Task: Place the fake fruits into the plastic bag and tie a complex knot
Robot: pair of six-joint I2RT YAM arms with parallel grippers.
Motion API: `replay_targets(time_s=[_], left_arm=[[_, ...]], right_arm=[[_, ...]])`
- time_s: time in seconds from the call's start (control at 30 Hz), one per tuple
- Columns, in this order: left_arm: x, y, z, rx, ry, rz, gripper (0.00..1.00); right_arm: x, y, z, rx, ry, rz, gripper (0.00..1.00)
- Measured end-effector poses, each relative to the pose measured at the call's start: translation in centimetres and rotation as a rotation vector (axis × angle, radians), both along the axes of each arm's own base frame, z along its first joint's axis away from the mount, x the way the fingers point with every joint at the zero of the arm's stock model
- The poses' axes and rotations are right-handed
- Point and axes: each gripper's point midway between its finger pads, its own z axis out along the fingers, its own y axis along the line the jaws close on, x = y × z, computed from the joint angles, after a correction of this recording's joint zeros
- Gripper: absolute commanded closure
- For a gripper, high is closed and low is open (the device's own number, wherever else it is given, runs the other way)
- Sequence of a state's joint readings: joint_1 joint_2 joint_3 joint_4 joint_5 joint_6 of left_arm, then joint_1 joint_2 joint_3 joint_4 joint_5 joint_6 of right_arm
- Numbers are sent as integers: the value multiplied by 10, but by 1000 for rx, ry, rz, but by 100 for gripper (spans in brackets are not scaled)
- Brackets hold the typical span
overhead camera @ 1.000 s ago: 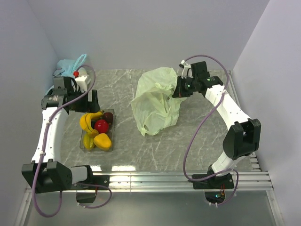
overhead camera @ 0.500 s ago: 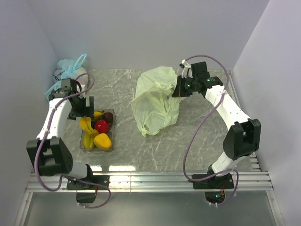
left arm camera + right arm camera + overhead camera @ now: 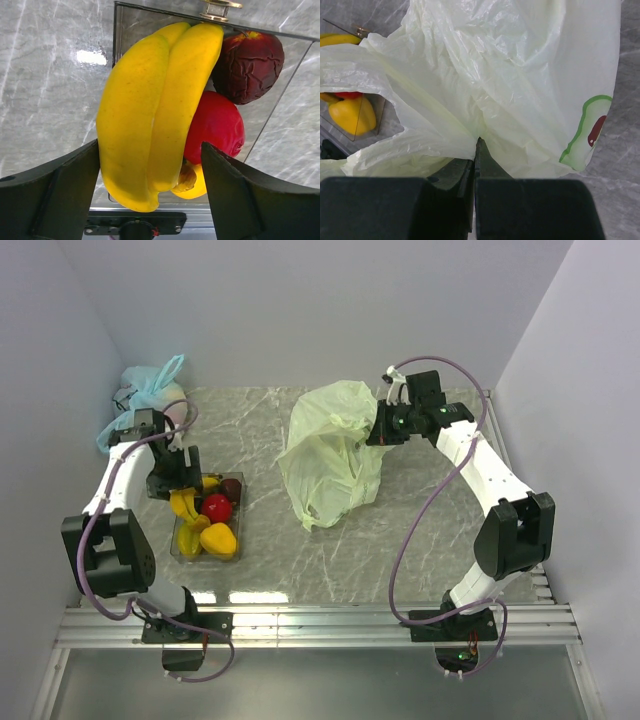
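Note:
The fake fruits lie in a clear tray (image 3: 240, 532): a yellow banana bunch (image 3: 190, 503) (image 3: 150, 110), a red apple (image 3: 217, 507) (image 3: 216, 125), a yellow lumpy fruit (image 3: 219, 538) (image 3: 352, 114) and a wrinkled dark red-brown piece (image 3: 231, 487) (image 3: 247, 65). My left gripper (image 3: 184, 481) (image 3: 150, 195) is open and straddles the near end of the bananas. Its left finger is at the peel and its right finger stands apart. The pale green plastic bag (image 3: 330, 455) (image 3: 510, 65) is held up at mid-table. My right gripper (image 3: 378, 430) (image 3: 479, 146) is shut on its bunched edge.
A light blue knotted bag (image 3: 150, 387) sits in the back left corner against the wall. The bag's printed green patch (image 3: 587, 127) hangs at its right side. Grey marble tabletop (image 3: 400, 540) runs in front of the bag, with a metal rail (image 3: 330, 625) along the near edge.
My left arm has swung from beside the blue bag to over the tray and lowered its open gripper around the bananas. The right arm and the green bag have stayed put.

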State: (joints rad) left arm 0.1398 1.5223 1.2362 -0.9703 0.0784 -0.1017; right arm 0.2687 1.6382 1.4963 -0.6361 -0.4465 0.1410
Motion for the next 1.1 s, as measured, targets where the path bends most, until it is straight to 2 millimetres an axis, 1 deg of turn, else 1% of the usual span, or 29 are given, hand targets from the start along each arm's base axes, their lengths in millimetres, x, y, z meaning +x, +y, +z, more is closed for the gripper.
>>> replay_targets(time_s=[0.23,0.3,0.33,0.43,0.47,0.53,0.57,0.6,0.63,0.73,0.8,0.83,0.9,0.93,1.03,1.1], left_arm=[[-4,3,-6,-61,24,56,17],[-4,3,-10,-70,38,58,20],[-4,3,-12,-72,49,58,24],[-4,2,-17,-84,64,59,31],[-4,1,-17,-90,66,57,38],[-5,-2,-15,-104,68,51,47],[-5,-2,-14,-107,68,48,55],[-5,-3,-13,-110,67,45,57],[-4,-4,-10,-114,64,43,58],[-2,-5,-1,-118,42,39,69],[-1,-4,6,-114,23,35,73],[-1,-4,11,-112,11,34,77],[0,-4,20,-106,-12,29,78],[0,-4,25,-104,-25,27,84],[4,-3,42,-90,-73,9,94],[8,-4,55,-93,-114,-12,97]], right_arm=[[2,-1,1,-6,-5,-7,100],[3,-1,0,-6,-5,-7,100],[3,-1,0,-7,-4,-7,100],[4,-1,-2,-8,1,-7,100],[4,-1,-3,-9,3,-7,100],[4,-1,-4,-11,6,-8,100],[4,-1,-4,-11,6,-8,100],[4,-1,-4,-11,6,-8,100],[4,-1,-4,-11,6,-8,100],[4,-1,-4,-11,6,-8,100],[4,-1,-4,-11,7,-8,100],[4,-1,-4,-11,7,-8,100],[4,-1,-4,-10,8,-8,100],[4,0,-4,-9,9,-9,100],[4,1,-4,0,16,-14,100],[2,4,-2,22,28,-16,100]])
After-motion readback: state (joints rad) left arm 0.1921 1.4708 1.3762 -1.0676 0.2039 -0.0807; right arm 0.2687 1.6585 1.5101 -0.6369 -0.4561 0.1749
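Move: The banana bunch stands between the left hand's open fingers, its middle about 1 cm ahead, 1 cm to the right and some 2 cm below. In the same clear box the red apple lies about 7 cm to the hand's right and 1 cm back, the dark wrinkled fruit 10 cm right and 3 cm ahead, the yellow pepper 8 cm right and 9 cm back. From the right hand, still holding the plastic bag, the bananas are about 40 cm left, 11 cm back and well below. Down first, by only about 1.5 cm around the bananas, the left hand closes its fingers partway and pinches the bunch from its left and right sides. It then reverses and climbs at growing speed, some 7 cm from the lowest point, lifting the bananas out of the clear box with the fingers still pointing mostly down. ##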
